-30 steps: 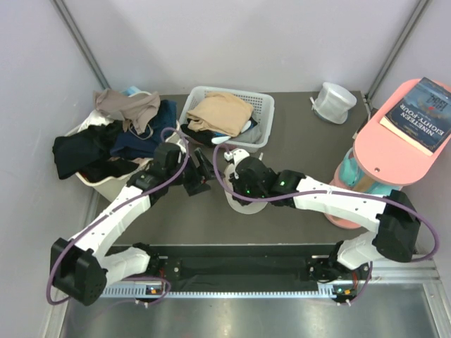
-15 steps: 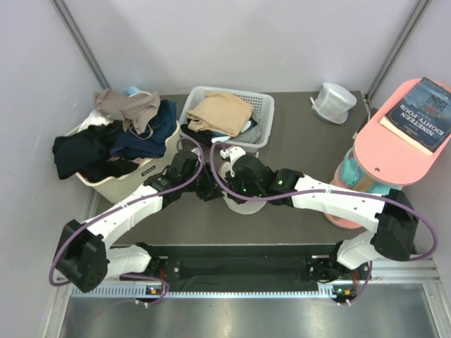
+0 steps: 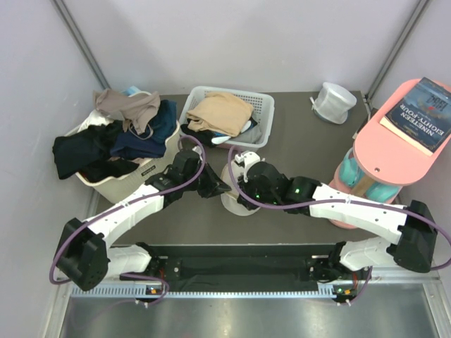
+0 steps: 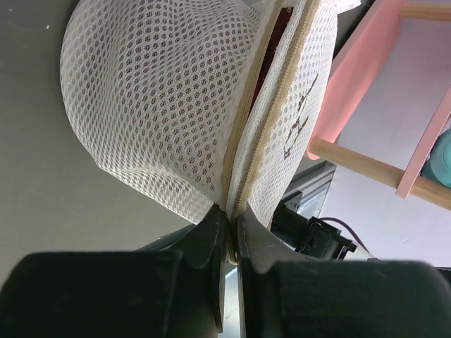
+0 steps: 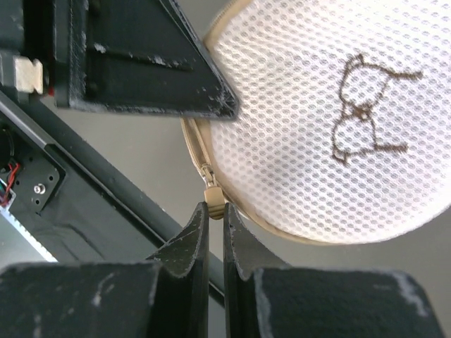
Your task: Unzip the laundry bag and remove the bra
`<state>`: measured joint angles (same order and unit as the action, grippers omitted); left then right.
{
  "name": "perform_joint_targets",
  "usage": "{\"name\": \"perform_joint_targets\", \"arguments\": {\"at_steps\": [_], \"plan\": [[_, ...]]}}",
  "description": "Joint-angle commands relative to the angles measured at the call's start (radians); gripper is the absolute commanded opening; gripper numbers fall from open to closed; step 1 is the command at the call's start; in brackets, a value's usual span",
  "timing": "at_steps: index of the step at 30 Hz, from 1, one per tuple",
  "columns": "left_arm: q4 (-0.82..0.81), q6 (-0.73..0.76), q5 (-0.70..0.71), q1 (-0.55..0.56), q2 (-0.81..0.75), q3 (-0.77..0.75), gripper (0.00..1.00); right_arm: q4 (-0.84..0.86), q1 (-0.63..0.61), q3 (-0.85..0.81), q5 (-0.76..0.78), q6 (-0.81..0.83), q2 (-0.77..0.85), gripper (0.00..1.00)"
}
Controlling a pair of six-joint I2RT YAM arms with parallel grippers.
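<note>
The laundry bag (image 3: 231, 203) is a pale beige mesh dome with a brown stitched figure, lying mid-table between my two grippers. In the left wrist view the bag (image 4: 155, 105) has its zipper (image 4: 264, 120) parted near the top, with a dark reddish gap inside. The bra does not show clearly. My left gripper (image 4: 231, 243) is shut on the bag's zipper seam at its lower end, and it sits at the bag's left side (image 3: 220, 189). My right gripper (image 5: 213, 211) is shut on the beige zipper pull (image 5: 213, 196) at the bag's rim (image 5: 331, 120), and its wrist covers the bag (image 3: 243, 201).
A whiter, greyish round pouch (image 3: 333, 102) sits at the back right. A white basket (image 3: 264, 105) of clothes is at the back centre. A bin (image 3: 106, 184) of dark clothes stands on the left. A pink side table (image 3: 394, 148) with a book (image 3: 423, 105) stands on the right.
My left gripper moved right to the bag and closed on its seam. My right arm shifted right and toward the near edge with the zipper pull.
</note>
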<state>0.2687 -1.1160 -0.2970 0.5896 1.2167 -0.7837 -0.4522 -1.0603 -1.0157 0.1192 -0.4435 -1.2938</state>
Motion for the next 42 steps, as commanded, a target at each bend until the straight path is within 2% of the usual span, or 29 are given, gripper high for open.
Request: {"name": "perform_joint_targets", "arguments": {"at_steps": [1,7,11,16,17,18,21,23,29,33,42], "plan": [[-0.01,0.041,0.064,-0.023,0.006,-0.035,0.0,-0.054,-0.013,0.023,0.023,-0.018,0.076,0.0],[0.021,0.102,0.032,-0.102,-0.019,-0.037,0.0,-0.111,-0.003,0.078,0.082,-0.012,0.128,0.0],[0.043,0.197,-0.005,-0.155,-0.029,-0.054,0.0,-0.132,0.011,0.092,0.117,-0.009,0.16,0.0],[0.116,0.281,-0.021,-0.215,0.015,-0.129,0.0,-0.132,0.019,0.086,0.126,-0.009,0.169,0.0],[0.127,0.292,-0.022,-0.218,0.021,-0.141,0.05,-0.128,0.019,0.08,0.12,-0.009,0.16,0.0],[0.135,0.295,-0.036,-0.22,0.032,-0.163,0.3,-0.125,0.019,0.072,0.116,-0.006,0.154,0.0],[0.161,0.271,-0.068,-0.218,0.023,-0.175,0.68,-0.086,0.016,0.04,0.071,-0.003,0.114,0.0],[0.159,0.234,-0.074,-0.217,-0.018,-0.152,0.74,-0.063,0.005,0.014,0.044,-0.001,0.076,0.0],[0.12,0.116,-0.087,-0.211,-0.173,0.045,0.78,-0.014,-0.046,-0.096,0.027,0.025,-0.05,0.0],[0.09,0.064,-0.068,-0.192,-0.253,0.089,0.79,0.001,-0.07,-0.176,0.01,0.049,-0.117,0.0],[0.02,0.042,-0.064,-0.14,-0.187,0.086,0.79,0.009,-0.095,-0.244,-0.01,0.071,-0.183,0.0]]}}
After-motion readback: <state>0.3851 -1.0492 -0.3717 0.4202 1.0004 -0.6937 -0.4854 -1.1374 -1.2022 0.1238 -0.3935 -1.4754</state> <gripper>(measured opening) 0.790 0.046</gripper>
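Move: The bag's zipper end is still pinched in the left fingers. The zipper pull, in the right fingers, sits about 4 cm back and 4 cm to the right of the left hand; the bag's middle is some 4 cm ahead, 3 cm right and 6 cm below the left hand. From the right hand, the bag's middle is roughly 8 cm ahead, 1 cm left and 7 cm below. The clothes basket stands about 24 cm straight ahead of the left hand and 10 cm lower. The zipper is drawn apart between the two hands: the left, fingers shut on the zipper end, goes about 4 cm left, some 3 cm forward and slightly up, while the right takes the pull about 4 cm right. The left then opens wide, lets go and backs some 5 cm towards its base; the right, still gripping the pull, swings about 9 cm left, turning roughly 10 degrees counter-clockwise. ##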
